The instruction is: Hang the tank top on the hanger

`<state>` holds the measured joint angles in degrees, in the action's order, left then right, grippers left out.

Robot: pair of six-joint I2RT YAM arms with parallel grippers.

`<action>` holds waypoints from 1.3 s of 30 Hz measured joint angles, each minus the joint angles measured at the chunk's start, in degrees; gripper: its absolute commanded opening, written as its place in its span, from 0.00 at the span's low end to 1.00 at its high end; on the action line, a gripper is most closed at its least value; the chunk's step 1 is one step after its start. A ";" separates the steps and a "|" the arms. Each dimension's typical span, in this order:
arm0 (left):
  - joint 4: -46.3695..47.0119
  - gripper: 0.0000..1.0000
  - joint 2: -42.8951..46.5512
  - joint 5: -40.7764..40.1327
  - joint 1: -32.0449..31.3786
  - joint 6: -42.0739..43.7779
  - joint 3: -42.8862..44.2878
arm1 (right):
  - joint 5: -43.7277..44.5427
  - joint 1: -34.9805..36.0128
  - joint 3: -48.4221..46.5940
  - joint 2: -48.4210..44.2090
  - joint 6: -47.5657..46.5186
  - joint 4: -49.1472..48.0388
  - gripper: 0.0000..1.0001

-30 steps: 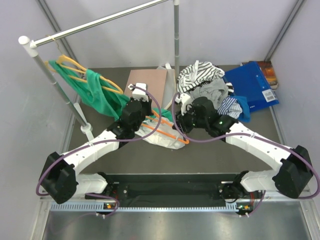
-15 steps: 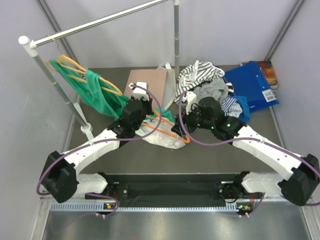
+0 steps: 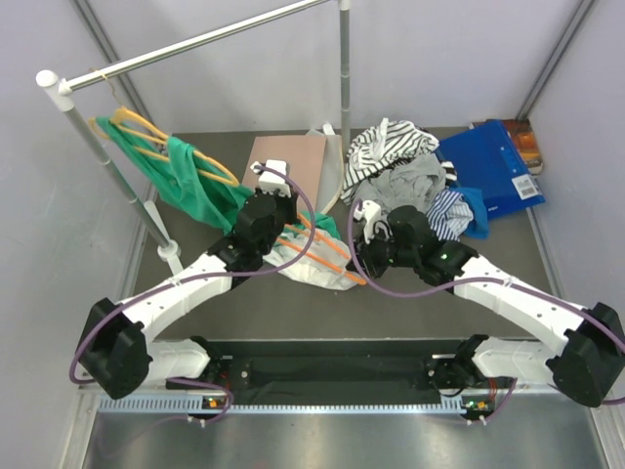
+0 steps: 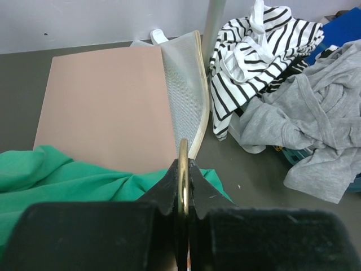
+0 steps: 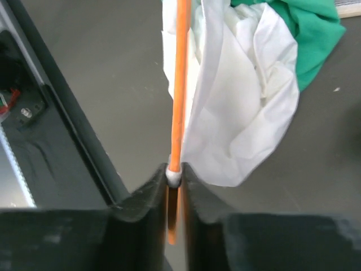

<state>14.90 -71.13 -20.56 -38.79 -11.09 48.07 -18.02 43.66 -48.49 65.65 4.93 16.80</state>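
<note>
The orange hanger [image 3: 330,258] is held up tilted above the middle of the table, with the white tank top [image 3: 314,271] bunched under and around it. My left gripper [image 3: 287,219] is shut on the hanger's thin brass-coloured hook [image 4: 183,164], which stands edge-on between the fingertips. My right gripper [image 3: 359,264] is shut on the hanger's orange arm [image 5: 179,84] near its end. A small white bit, perhaps fabric, sits at the pinch point. In the right wrist view the tank top [image 5: 248,113] hangs in loose folds to the right of that arm.
A clothes rack [image 3: 195,44] stands at the back left with a green garment [image 3: 181,176] on yellow-orange hangers. A pink board [image 4: 107,101] lies behind the left gripper. A striped shirt [image 3: 391,147], grey clothes [image 3: 415,181] and a blue folder [image 3: 493,176] fill the back right.
My right gripper shifted a little, came slightly lower and closed further on the hanger's arm. The left arm has stayed put, shut on the hook.
</note>
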 measured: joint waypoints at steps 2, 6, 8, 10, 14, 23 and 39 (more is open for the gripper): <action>0.00 0.46 0.59 0.15 0.00 0.17 0.00 | -1.01 0.00 0.00 0.15 -0.11 -0.55 0.00; 0.11 0.99 2.27 -0.02 0.00 0.35 -0.02 | -1.70 0.00 0.09 0.00 -0.31 -0.46 0.00; 0.09 0.99 3.02 -0.81 0.00 0.39 0.00 | -1.81 0.00 0.11 -0.66 -0.55 0.72 0.00; 0.04 0.99 3.52 -2.36 0.00 0.66 0.00 | -1.75 0.00 0.17 -2.16 -0.79 2.49 0.00; -0.17 0.99 3.91 -5.31 0.26 1.51 -0.02 | -1.68 0.00 0.50 -8.59 -0.83 7.26 0.00; -1.79 0.99 6.47 -6.91 0.63 1.16 -1.31 | 1.97 0.02 -0.57 -18.05 -0.15 12.52 0.00; -0.55 0.99 15.82 10.03 2.93 5.25 -6.27 | 7.96 -1.60 -2.97 -17.97 1.29 19.02 0.00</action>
<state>14.35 -55.31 -10.52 -35.86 -5.85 41.80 -10.07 42.06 -51.46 47.68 6.22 35.81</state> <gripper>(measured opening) 0.991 0.030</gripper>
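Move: My left fingers still hold the hanger's hook. The right end of the hanger, with the tank top's strap around it, lies about 16 cm back, 17 cm right and 8 cm below that hand, and already between my closing right fingers. From the right hand, the bunched white tank top is some 12 cm left, 3 cm ahead and 10 cm lower, and the green garment's loose end about 12 cm ahead, 10 cm left and 14 cm lower. I finish pinching strap and hanger end together with my right fingers, then keep them shut and carry that end right, up and slightly back, about 7 cm sideways and 5 cm higher. My left fingers spring wide open and let go of the hook; that hand rises, edges left about 4 cm, then draws back while still climbing, tipping up nearly 10 degrees. ##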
